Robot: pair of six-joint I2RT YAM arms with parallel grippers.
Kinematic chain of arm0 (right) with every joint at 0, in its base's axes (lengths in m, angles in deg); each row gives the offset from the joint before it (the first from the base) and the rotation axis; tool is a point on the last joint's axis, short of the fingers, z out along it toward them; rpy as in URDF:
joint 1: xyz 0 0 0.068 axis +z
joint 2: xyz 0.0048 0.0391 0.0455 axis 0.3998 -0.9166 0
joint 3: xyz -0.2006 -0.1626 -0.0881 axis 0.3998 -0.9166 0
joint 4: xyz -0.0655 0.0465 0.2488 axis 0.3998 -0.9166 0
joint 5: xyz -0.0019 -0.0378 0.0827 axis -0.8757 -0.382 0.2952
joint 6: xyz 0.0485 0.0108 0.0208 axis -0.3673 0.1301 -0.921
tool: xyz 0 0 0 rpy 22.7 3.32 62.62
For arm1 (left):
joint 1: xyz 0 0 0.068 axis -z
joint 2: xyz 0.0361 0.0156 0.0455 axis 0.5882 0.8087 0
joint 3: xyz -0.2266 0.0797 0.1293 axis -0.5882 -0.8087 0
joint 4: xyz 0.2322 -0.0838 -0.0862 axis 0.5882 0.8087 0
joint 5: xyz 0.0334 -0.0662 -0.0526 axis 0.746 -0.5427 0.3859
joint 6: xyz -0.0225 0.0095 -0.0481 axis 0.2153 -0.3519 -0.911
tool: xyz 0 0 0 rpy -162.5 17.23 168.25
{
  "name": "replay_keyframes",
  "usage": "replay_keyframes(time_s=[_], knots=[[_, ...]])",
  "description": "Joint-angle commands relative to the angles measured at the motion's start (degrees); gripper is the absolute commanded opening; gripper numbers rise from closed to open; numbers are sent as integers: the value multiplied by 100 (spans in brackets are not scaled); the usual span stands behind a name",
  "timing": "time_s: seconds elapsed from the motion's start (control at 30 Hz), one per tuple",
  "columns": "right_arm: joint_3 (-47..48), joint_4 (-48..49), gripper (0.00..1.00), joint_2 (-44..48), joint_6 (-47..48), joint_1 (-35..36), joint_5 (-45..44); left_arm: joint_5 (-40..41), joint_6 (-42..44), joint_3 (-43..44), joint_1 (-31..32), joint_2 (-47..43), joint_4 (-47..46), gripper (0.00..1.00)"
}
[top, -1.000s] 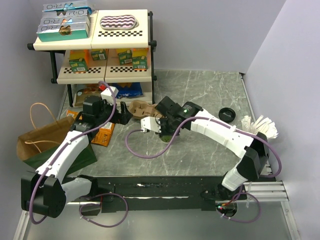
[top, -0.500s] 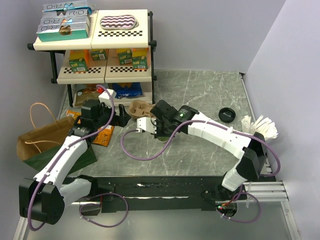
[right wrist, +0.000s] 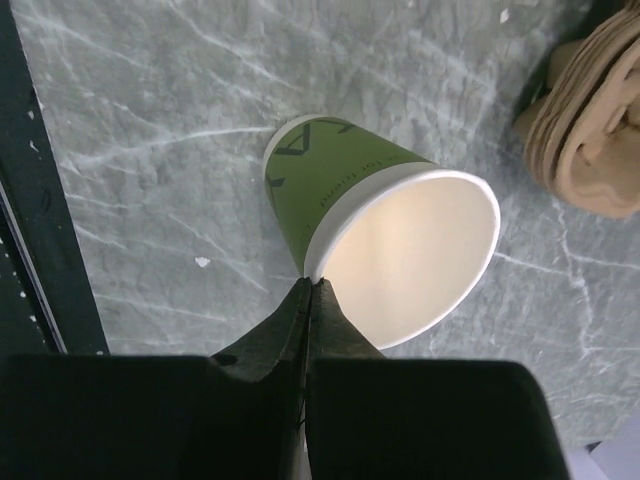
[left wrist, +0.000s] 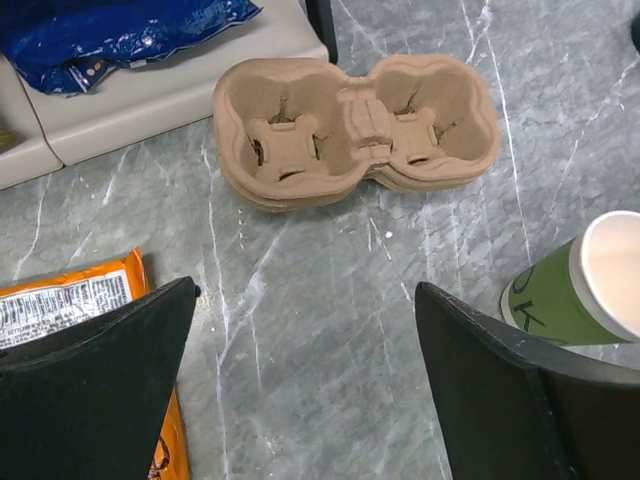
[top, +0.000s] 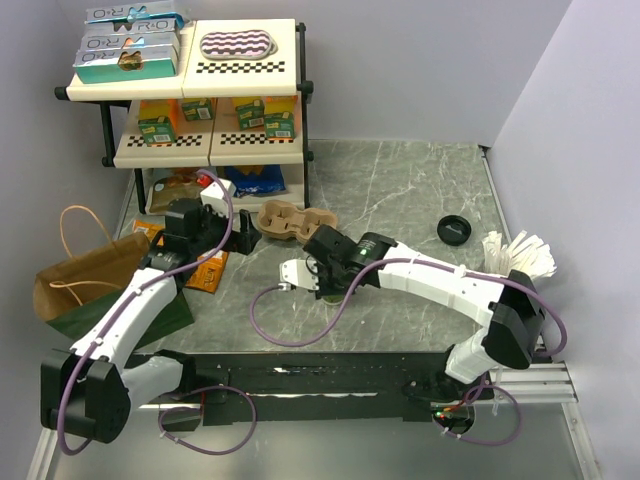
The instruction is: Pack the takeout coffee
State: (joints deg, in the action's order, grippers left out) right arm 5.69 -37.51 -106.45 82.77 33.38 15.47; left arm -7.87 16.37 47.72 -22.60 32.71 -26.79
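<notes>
The takeout coffee is a small green paper cup (right wrist: pixel 335 190) with a cream inside and no lid. My right gripper (right wrist: pixel 310 283) is shut on its rim, one finger inside the cup and one outside. In the left wrist view the cup (left wrist: pixel 560 300) leans at the right edge, beside my right finger. In the top view the right gripper (top: pixel 325 275) covers most of the cup, just in front of the brown pulp carrier (top: pixel 290 220). My left gripper (left wrist: pixel 305 290) stands wide open over bare table, a little short of the carrier (left wrist: pixel 355 130).
A round black lid (top: pixel 454 229) lies on the table at the right. A brown paper bag (top: pixel 85 270) lies at the left, an orange packet (top: pixel 208 268) beside it. The stocked shelf (top: pixel 200 100) fills the back left. White packets (top: pixel 520 255) sit at the right edge.
My right gripper, with the cup in it, moved slightly down and toward the near edge. The left arm has barely moved.
</notes>
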Motion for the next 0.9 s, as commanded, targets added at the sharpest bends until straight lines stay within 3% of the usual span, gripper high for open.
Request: replay_keyframes(time_s=[0.0, 0.13, 0.33, 0.53, 0.63, 0.73, 0.87], knots=[[-51, 256, 0, 320, -73, 150, -30, 51, 118, -42, 10, 45, -96, 97], [-104, 98, 18, 381, -170, 194, 181, -1, 74, -42, 10, 80, -96, 97], [-192, 10, 34, 531, -126, 194, 392, -45, 48, -16, 10, 124, -96, 97], [54, -428, 41, 802, -12, 98, 663, -71, 83, 116, 2, 177, 35, 97], [344, -728, 46, 1154, 137, -87, 980, -465, 188, 256, 10, 177, 114, 97], [721, -650, 57, 1322, -186, -779, 1121, -826, 224, 406, 10, 185, 45, 97], [1406, -859, 57, 700, -749, -2245, 414, -819, 110, 774, 10, 361, 123, 97]])
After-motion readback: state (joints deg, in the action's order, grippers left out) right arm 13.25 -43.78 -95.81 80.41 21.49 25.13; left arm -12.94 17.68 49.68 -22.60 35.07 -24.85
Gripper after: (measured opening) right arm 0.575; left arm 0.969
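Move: The cup is already pinched at the back of its rim by the right fingers; its middle is about 3 cm ahead of them, 2 cm left and 5 cm down. The cardboard carrier is some 18 cm ahead and 9 cm left of that hand, the black lid about 17 cm ahead and 24 cm to its right, both near table height. From the left hand the cup is roughly 9 cm back, 16 cm right and 9 cm down. The right fingers let go of the cup's rim, opening to a little over half while the hand eases about 3 cm back at nearly the same height. The hand then climbs clear, some 9 cm up in all, swinging forward and to the right of the cup, while the wrist tilts about 15 degrees so that the fingertips swing leftward. ##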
